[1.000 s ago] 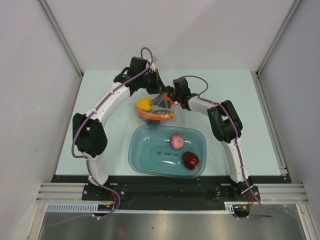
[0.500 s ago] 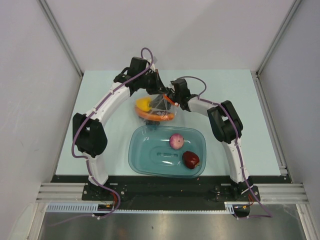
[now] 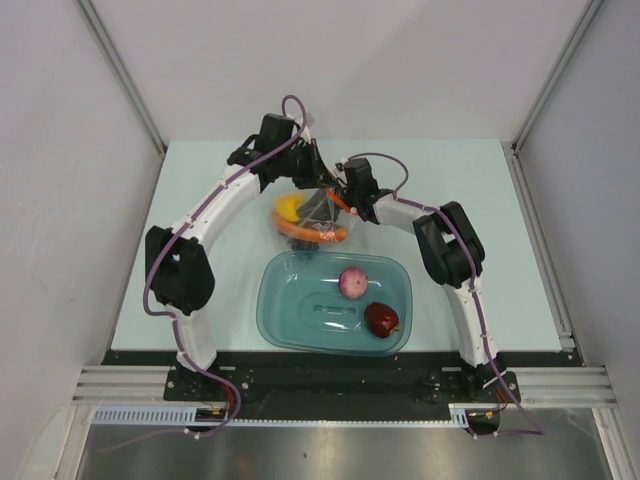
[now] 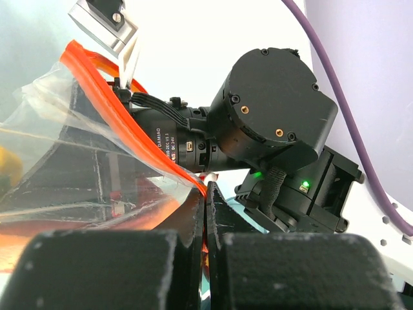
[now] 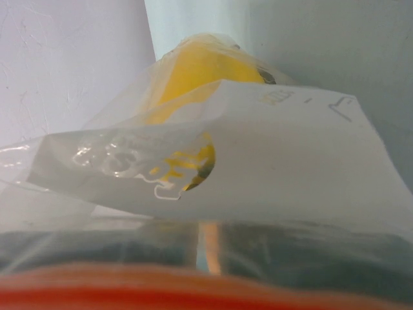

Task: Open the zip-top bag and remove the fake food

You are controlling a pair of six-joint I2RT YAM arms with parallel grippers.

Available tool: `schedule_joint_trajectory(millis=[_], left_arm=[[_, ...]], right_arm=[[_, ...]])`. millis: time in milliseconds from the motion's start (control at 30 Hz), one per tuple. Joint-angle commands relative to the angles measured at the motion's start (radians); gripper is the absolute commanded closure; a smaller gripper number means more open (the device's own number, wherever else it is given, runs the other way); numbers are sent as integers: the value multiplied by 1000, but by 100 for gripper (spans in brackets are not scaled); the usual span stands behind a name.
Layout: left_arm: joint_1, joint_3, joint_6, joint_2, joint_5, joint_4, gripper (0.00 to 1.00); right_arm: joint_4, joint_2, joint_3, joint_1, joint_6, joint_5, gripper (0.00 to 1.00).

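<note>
The zip-top bag [image 3: 312, 215] hangs above the table between my two grippers, with its orange-red zip strip [image 4: 122, 123] stretched across the left wrist view. Fake food shows inside it: a yellow pepper [image 3: 288, 208] and a long orange slice [image 3: 322, 234]. My left gripper [image 3: 307, 186] is shut on the strip [image 4: 206, 201]. My right gripper [image 3: 338, 202] is at the bag's mouth. In its wrist view its dark fingers [image 5: 129, 248] show through the film with a slim gap [image 5: 210, 248], and the pepper [image 5: 193, 71] lies beyond. A pink onion [image 3: 353, 282] and a dark red apple [image 3: 381, 320] lie in the tub.
A teal translucent tub [image 3: 290, 310] stands on the table just in front of the bag, between the two arm bases. Grey walls close in the table at the left, right and back. The right wrist housing [image 4: 271, 129] fills the middle of the left wrist view.
My right gripper has edged left, closer to the left gripper, and the bag between them has bunched slightly. The left gripper keeps its hold on the strip.
</note>
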Motion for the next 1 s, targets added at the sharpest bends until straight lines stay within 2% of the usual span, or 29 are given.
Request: schedule_joint_trajectory(millis=[0, 133, 333, 633, 967], left_arm=[[-1, 13, 14, -38, 25, 46, 100], [0, 15, 33, -47, -1, 33, 100], [14, 5, 62, -52, -23, 23, 100], [40, 14, 64, -52, -21, 26, 100], [71, 54, 53, -34, -14, 30, 100]], right_arm=[[33, -20, 35, -2, -14, -32, 88], [-33, -72, 33, -21, -58, -27, 100], [-263, -162, 70, -58, -191, 2, 100], [-635, -207, 248, -86, -437, 69, 100], [-872, -299, 338, -153, -630, 169, 100]])
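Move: The yellow pepper lies inside the bag just beyond the right fingertips, its middle about 4 cm left, 1 cm ahead and 2 cm below. The carrot lies some 5 cm back, 2 cm right and 5 cm lower, and the teal tray's middle about 19 cm back, 7 cm right and 8 cm down. From the left hand, the pepper is roughly 10 cm left, 1 cm back and 14 cm below. The yellow pepper's green stem is pinched as the right fingers close from partly open; the right hand then draws the pepper about 10 cm right and, after the first few centimetres, also some 8 cm up towards the bag mouth, its fingers tilting more steeply down. The left hand keeps its pinch on the orange rim and shifts about 3 cm left and forward. ##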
